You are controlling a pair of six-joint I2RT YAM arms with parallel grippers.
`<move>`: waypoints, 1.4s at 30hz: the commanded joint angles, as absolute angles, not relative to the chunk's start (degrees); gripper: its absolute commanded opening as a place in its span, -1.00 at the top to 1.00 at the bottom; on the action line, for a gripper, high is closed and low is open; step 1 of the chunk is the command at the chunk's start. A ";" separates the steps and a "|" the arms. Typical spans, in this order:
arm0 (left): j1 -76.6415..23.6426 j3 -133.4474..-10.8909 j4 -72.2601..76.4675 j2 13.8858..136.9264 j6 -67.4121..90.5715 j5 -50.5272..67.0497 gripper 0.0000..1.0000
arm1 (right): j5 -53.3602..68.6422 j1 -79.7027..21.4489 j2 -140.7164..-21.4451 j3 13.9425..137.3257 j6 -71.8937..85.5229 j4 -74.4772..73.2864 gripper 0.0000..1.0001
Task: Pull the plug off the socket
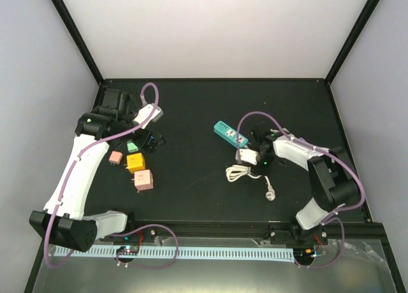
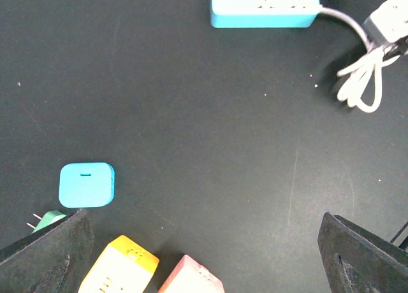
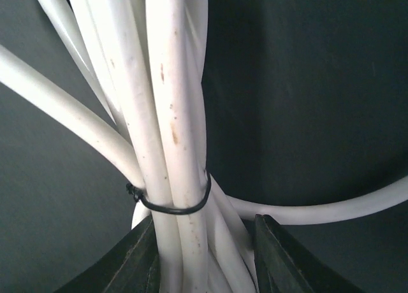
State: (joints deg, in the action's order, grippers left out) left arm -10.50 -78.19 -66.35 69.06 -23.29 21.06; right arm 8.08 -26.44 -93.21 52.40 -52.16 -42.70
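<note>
A teal socket strip (image 1: 229, 133) (image 2: 265, 7) lies mid-table with its outlets showing nothing plugged in. Its white cord runs into a coiled cable bundle (image 1: 238, 173) (image 3: 172, 127) bound by a black tie (image 3: 175, 207). My right gripper (image 3: 204, 245) (image 1: 247, 159) is shut on that bundle, a finger pressed on each side. The cord's white plug (image 1: 272, 194) lies loose on the table, below the coil in the top view. My left gripper (image 2: 204, 248) (image 1: 150, 140) hangs wide open above the left group of adapters, holding nothing.
Coloured adapters sit at the left: teal (image 2: 87, 185), green (image 1: 132, 146), salmon (image 1: 115, 157), yellow (image 1: 135, 162) and pink (image 1: 143, 179). Black frame posts and pale walls enclose the dark table (image 1: 191, 108).
</note>
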 commanded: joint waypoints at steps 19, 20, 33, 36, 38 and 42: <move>-10.14 -88.98 -61.75 74.99 -15.96 22.94 -0.97 | 18.75 -14.86 -78.08 73.22 -52.50 -64.30 -0.99; -10.18 -91.68 -62.19 76.07 -15.48 21.14 -0.98 | 20.15 -14.84 -78.42 76.61 -51.31 -64.82 -1.00; 2.41 -97.39 -54.95 78.83 -7.19 17.96 -0.98 | 26.83 -11.62 -73.78 85.25 -15.76 -37.65 -1.00; 6.48 -91.42 -52.98 78.07 -7.47 19.97 -0.98 | 29.47 -5.34 -70.76 78.40 -6.04 -28.71 -1.00; 9.16 -87.86 -51.35 77.08 -7.90 20.25 -0.97 | 30.84 -0.80 -68.84 73.91 -0.90 -23.57 -1.00; 13.02 -82.57 -50.76 75.04 -9.03 22.03 -0.98 | 32.02 6.39 -66.01 65.42 3.58 -17.79 -1.00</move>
State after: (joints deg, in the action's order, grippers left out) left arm 10.17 -85.19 -52.97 78.02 -8.95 18.94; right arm 29.36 1.56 -68.71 71.24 -6.22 -27.92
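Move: My right hand is already pinching the teal socket's cable bundle down at the table; it is to go to a bare spot some 6 cm to my right. The teal socket lies about 12 cm ahead and 7 cm left, its cable plug about 7 cm back and 6 cm right. The other white cord lies 11 cm ahead, 9 cm right. From my left hand the bundle is about 29 cm right, 3 cm back and 25 cm below. With my right hand I keep hold of the cable bundle and drag it right along the table about 6 cm, then open wide and let go. I lift over 30 cm, drifting forward, then veer right as the wrist tips up and turns clockwise. My open left hand arcs up and down again, some 10 cm forward and 12 cm left, away from the bundle. ##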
